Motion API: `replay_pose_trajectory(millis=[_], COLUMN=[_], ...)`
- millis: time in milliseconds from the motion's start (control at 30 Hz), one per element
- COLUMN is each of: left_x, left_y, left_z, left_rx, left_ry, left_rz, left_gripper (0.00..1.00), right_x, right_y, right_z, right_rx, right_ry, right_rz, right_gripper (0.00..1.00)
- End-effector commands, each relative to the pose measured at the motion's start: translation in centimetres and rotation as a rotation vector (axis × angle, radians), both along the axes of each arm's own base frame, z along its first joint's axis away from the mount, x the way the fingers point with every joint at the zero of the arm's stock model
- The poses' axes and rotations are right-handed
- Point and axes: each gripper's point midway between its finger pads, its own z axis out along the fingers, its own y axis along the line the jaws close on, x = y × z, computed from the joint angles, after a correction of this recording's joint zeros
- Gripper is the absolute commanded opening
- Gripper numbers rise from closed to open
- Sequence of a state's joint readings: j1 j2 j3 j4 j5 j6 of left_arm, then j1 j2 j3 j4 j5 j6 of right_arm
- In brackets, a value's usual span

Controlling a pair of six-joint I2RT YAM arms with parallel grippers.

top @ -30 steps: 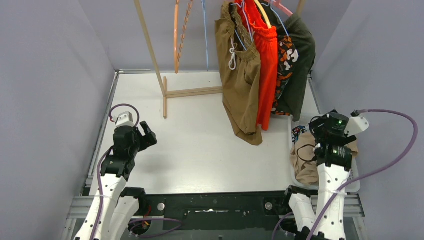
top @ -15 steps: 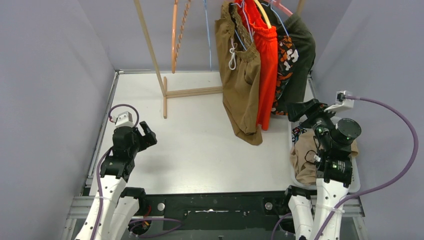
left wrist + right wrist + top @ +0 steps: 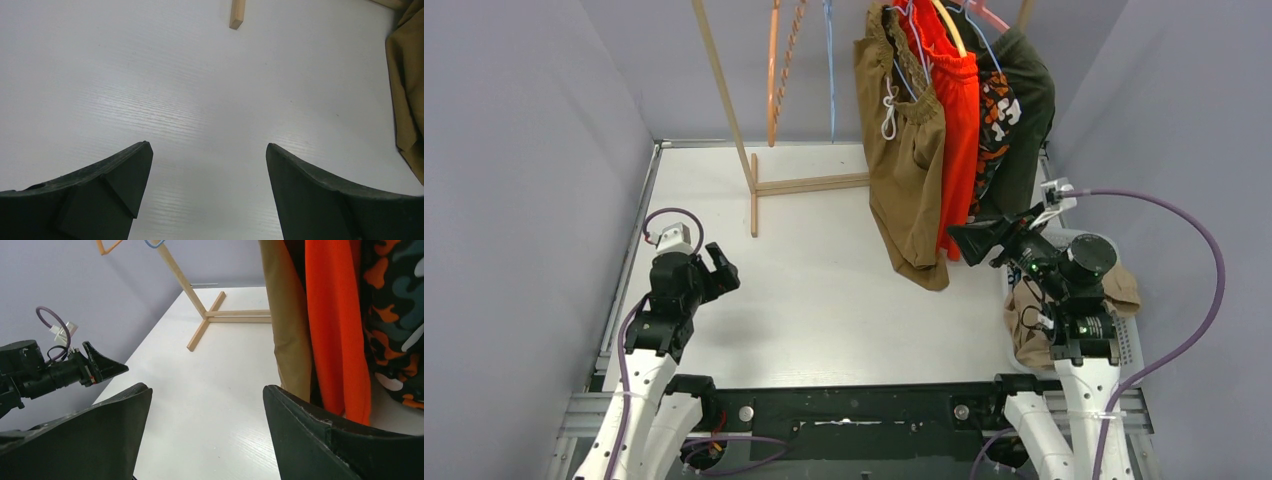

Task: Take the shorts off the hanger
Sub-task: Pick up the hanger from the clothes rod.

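Note:
Four pairs of shorts hang on hangers at the rack's right end: brown with a white drawstring (image 3: 909,150), orange-red (image 3: 957,130), camouflage (image 3: 997,115) and dark green (image 3: 1031,110). Beige shorts (image 3: 1031,335) lie crumpled in the tray at right. My right gripper (image 3: 965,240) is open and empty, pointing left just below the orange-red hem. In the right wrist view the right gripper (image 3: 207,390) has the brown shorts (image 3: 287,315) and orange-red shorts (image 3: 335,325) beside its right finger. My left gripper (image 3: 721,270) (image 3: 207,147) stands open over bare table at left, the brown shorts (image 3: 407,85) far to its right.
The wooden rack's post (image 3: 724,100) and foot (image 3: 809,185) stand at the back centre. Empty orange (image 3: 774,70) and blue (image 3: 832,70) hangers hang left of the shorts. A white tray (image 3: 1136,350) sits at the right edge. Grey walls close in on both sides.
My right arm has risen from the tray and swung left toward the hanging shorts, its jaws opening wider. The empty hangers sway slightly. The left arm has not moved.

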State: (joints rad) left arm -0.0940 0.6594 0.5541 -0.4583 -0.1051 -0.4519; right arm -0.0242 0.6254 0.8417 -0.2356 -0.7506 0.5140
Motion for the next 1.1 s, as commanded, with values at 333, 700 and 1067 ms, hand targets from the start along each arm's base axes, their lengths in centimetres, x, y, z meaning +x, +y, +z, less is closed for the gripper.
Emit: replay_pose_trajectory(millis=[333,700,1067], left_x=[1.0,1.1,1.0], left_y=[0.5,0.8,0.9], left_z=[1.3,1.0,1.0], left_rx=[-0.001,0.002,0.001], left_ry=[-0.054,-0.041,-0.044], left_rz=[0.026,0.045,0.051], left_gripper=[0.85,0.85,0.85], right_x=[4.1,6.4,7.8], right_y=[0.2,4.6,4.3], right_z=[-4.4,1.2,8.5], right_rx=[-0.49,-0.333,-0.347], right_ry=[0.225,0.101,0.017], right_rz=[-0.377,-0.417,-0.42], right_gripper=[0.91,0.87,0.88])
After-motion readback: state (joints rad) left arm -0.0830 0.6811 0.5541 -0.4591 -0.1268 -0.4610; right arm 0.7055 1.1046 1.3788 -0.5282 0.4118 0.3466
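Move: The blue hanger holding the brown shorts hangs on the rod about 18 cm ahead of the right hand, 8 cm left and 12 cm above. The brown shorts hang some 12 cm ahead and 6 cm left, a little lower than the hand, and the red shorts about 13 cm straight ahead at its height. The empty blue hanger is roughly 20 cm ahead, 15 cm left and 10 cm up. From the left hand the shorts' hanger lies about 15 cm ahead, 25 cm right and 30 cm up. Open right hand goes forward 8 cm and left towards the brown shorts' hanger, dipping 6 cm before rising 10. ##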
